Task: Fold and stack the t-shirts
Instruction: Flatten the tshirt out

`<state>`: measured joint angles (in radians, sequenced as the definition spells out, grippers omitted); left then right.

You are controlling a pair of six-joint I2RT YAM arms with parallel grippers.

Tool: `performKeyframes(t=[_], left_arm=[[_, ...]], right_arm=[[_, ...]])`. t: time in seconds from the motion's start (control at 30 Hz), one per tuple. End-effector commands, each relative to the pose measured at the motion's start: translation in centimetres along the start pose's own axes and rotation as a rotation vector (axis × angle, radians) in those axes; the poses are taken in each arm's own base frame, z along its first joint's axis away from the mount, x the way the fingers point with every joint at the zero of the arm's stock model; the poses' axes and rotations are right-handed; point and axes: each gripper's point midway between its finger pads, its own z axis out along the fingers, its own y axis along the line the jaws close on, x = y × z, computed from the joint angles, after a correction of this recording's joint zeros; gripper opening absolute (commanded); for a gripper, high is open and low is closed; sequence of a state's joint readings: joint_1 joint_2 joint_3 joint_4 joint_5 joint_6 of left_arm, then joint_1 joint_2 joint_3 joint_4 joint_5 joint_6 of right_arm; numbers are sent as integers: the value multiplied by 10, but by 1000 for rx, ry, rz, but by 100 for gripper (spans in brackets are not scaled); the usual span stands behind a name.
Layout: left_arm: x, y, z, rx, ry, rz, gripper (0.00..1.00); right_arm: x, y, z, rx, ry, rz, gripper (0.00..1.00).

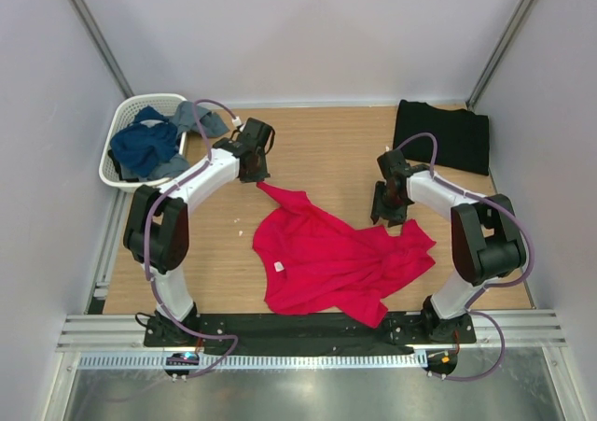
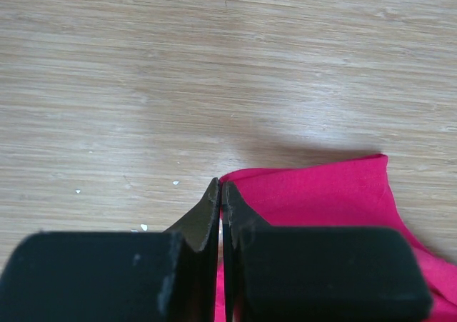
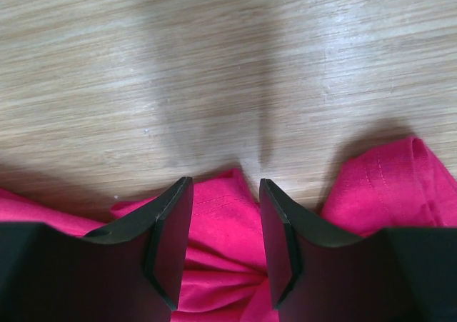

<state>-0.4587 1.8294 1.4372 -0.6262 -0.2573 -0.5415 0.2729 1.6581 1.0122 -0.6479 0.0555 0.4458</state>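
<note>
The crimson red t-shirt (image 1: 326,258) lies crumpled and spread on the wooden table, near the front middle. My left gripper (image 1: 254,174) is at its far left corner, shut on a pinch of the red cloth (image 2: 314,193); in the left wrist view the left gripper (image 2: 220,186) has its jaws pressed together with red showing beside them. My right gripper (image 1: 387,217) stands at the shirt's far right edge, and in its wrist view the right gripper (image 3: 225,186) is open, its fingers astride a hemmed fold of the red t-shirt (image 3: 221,222). The black t-shirt (image 1: 443,133) lies folded at the back right.
A white lattice basket (image 1: 126,122) at the back left holds blue and grey clothes (image 1: 149,146). Bare wood (image 1: 326,150) lies between the two grippers and behind them. White walls close off the table's sides and back.
</note>
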Motion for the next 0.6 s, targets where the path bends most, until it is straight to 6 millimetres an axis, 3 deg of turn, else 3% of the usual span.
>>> performKeyframes(t=[0.0,0.23,0.33,0.43,0.53,0.57], left_arm=[[-8,4,-4,2,-19,-2,0],[-5,10,-3,-14,-3,-3,0],[-9,10,-5,-10,-9,-6,0],[-17,8,-8,-1,-24,1,0],[-28,8,-13,4,-43,9,0],[-30,9,-14,1,-47,8,0]], right_arm=[[-6,-1,-2,14,-6,-26,48],[4,1,7,-4,22,-16,47],[6,-2,12,11,30,-12,41],[1,-1,13,19,20,-13,29],[-11,2,10,19,-12,-7,3],[-16,3,7,17,-24,-5,1]])
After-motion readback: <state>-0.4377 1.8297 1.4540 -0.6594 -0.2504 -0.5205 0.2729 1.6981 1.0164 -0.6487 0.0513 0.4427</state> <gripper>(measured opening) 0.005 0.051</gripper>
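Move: Just under the right hand's half-open fingers, about 1 cm down and 1 cm back, lies the small peak on the t-shirt's far edge. The shirt's raised right flap stands some 6 cm to the right and 2 cm back of the hand, and the folded black shirt about 11 cm right and 21 cm ahead. From the left hand, already holding its own shirt corner in the air, that peak lies roughly 26 cm right, 10 cm back and 8 cm down. Sinking about 1 cm with a slight drift back, the right hand brings its fingers down onto the peak of the far edge, then swings them from half open to almost shut, pinching the red cloth between the tips. The left hand, shut on its corner throughout, eases about 1 cm to its left, away from the right hand. ##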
